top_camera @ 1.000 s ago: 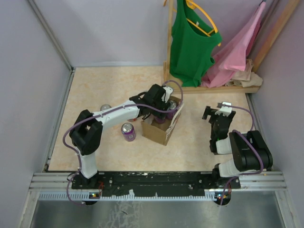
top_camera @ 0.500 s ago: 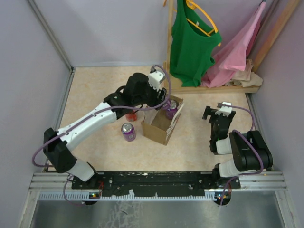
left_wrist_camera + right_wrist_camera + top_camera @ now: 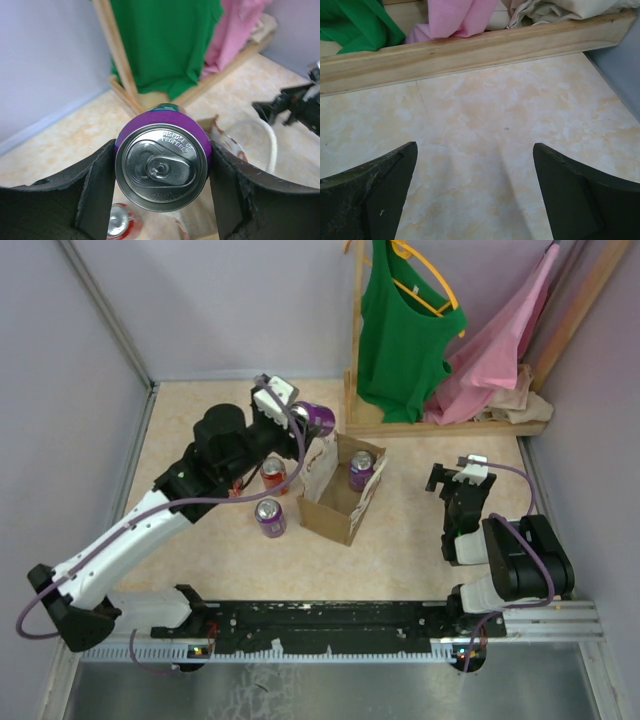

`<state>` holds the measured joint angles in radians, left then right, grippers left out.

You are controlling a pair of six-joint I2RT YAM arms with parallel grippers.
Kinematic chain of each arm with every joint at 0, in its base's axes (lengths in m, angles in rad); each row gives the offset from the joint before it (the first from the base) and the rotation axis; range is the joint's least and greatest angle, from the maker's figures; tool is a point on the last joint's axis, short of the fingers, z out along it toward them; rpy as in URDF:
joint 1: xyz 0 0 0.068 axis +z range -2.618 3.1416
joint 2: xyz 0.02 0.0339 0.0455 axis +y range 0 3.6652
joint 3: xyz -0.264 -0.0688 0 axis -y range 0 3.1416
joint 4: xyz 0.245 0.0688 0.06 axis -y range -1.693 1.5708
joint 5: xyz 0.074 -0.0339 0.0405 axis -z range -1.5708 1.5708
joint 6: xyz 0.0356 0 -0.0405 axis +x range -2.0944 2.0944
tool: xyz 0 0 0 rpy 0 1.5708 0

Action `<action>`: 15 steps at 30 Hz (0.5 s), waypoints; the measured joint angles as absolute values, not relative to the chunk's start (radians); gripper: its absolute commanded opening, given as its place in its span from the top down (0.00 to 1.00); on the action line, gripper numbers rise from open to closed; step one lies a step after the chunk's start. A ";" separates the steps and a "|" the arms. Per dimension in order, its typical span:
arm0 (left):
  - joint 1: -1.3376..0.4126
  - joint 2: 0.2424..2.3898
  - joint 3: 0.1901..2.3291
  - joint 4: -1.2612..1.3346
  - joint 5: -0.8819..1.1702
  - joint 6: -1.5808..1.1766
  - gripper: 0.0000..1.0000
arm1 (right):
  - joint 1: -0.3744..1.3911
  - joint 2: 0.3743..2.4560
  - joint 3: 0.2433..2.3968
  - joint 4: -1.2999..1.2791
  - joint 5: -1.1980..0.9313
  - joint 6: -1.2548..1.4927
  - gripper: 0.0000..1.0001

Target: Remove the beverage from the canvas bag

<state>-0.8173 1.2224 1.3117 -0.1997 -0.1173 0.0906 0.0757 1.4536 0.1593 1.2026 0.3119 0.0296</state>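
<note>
The tan canvas bag (image 3: 335, 502) stands upright mid-table, open at the top, with a purple can (image 3: 360, 472) still inside it. My left gripper (image 3: 310, 418) hangs above and behind the bag's left edge, shut on another purple beverage can (image 3: 320, 419). In the left wrist view that can (image 3: 162, 167) fills the space between both fingers, top end towards the camera, and a white bag handle (image 3: 271, 142) shows beside it at the right. My right gripper (image 3: 450, 478) rests low to the right of the bag, open over bare table (image 3: 475, 150).
A red can (image 3: 273, 473) and a purple can (image 3: 269, 517) stand on the table left of the bag. A wooden rack (image 3: 450, 427) at the back right carries a green shirt (image 3: 400, 330) and a pink cloth (image 3: 495, 350). Walls close both sides.
My left arm has lifted the purple can out of the bag and carried it up and back to the left. The right arm has not moved.
</note>
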 measured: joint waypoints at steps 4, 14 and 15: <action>-0.817 1.131 1.291 -0.166 -0.237 0.137 1.00 | 0.076 1.454 0.159 1.203 0.312 0.030 0.01; -0.691 0.998 1.210 -0.298 -0.499 0.061 1.00 | 0.076 1.454 0.159 1.203 0.312 0.030 0.01; -0.663 0.977 1.180 -0.329 -0.509 0.039 1.00 | 0.076 1.454 0.159 1.203 0.312 0.030 0.01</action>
<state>-0.6628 0.9768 1.1801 -0.3286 -0.5091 0.0395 0.0757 1.4536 0.1593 1.2030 0.3119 0.0296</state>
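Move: Some 19 cm to the left of the left hand, 4 cm farther out and about 31 cm below stands the left red can, the side to which the held purple can is taken. The right red can is about 8 cm left and 4 cm ahead of that hand, the set-down purple can 9 cm left and 5 cm back, the canvas bag 8 cm right and 2 cm ahead, all far below. From the right hand, the left red can lies roughly 56 cm left, 1 cm back and 4 cm lower. Swinging left at speed, the left hand carries the purple can it already grips about 15 cm, away from the canvas bag and towards the left red can, high above the table. It arcs up some 4 or 5 cm, then sinks back to its starting height, while the wrist turns about 30 degrees counter-clockwise; the fingers keep their hold. ##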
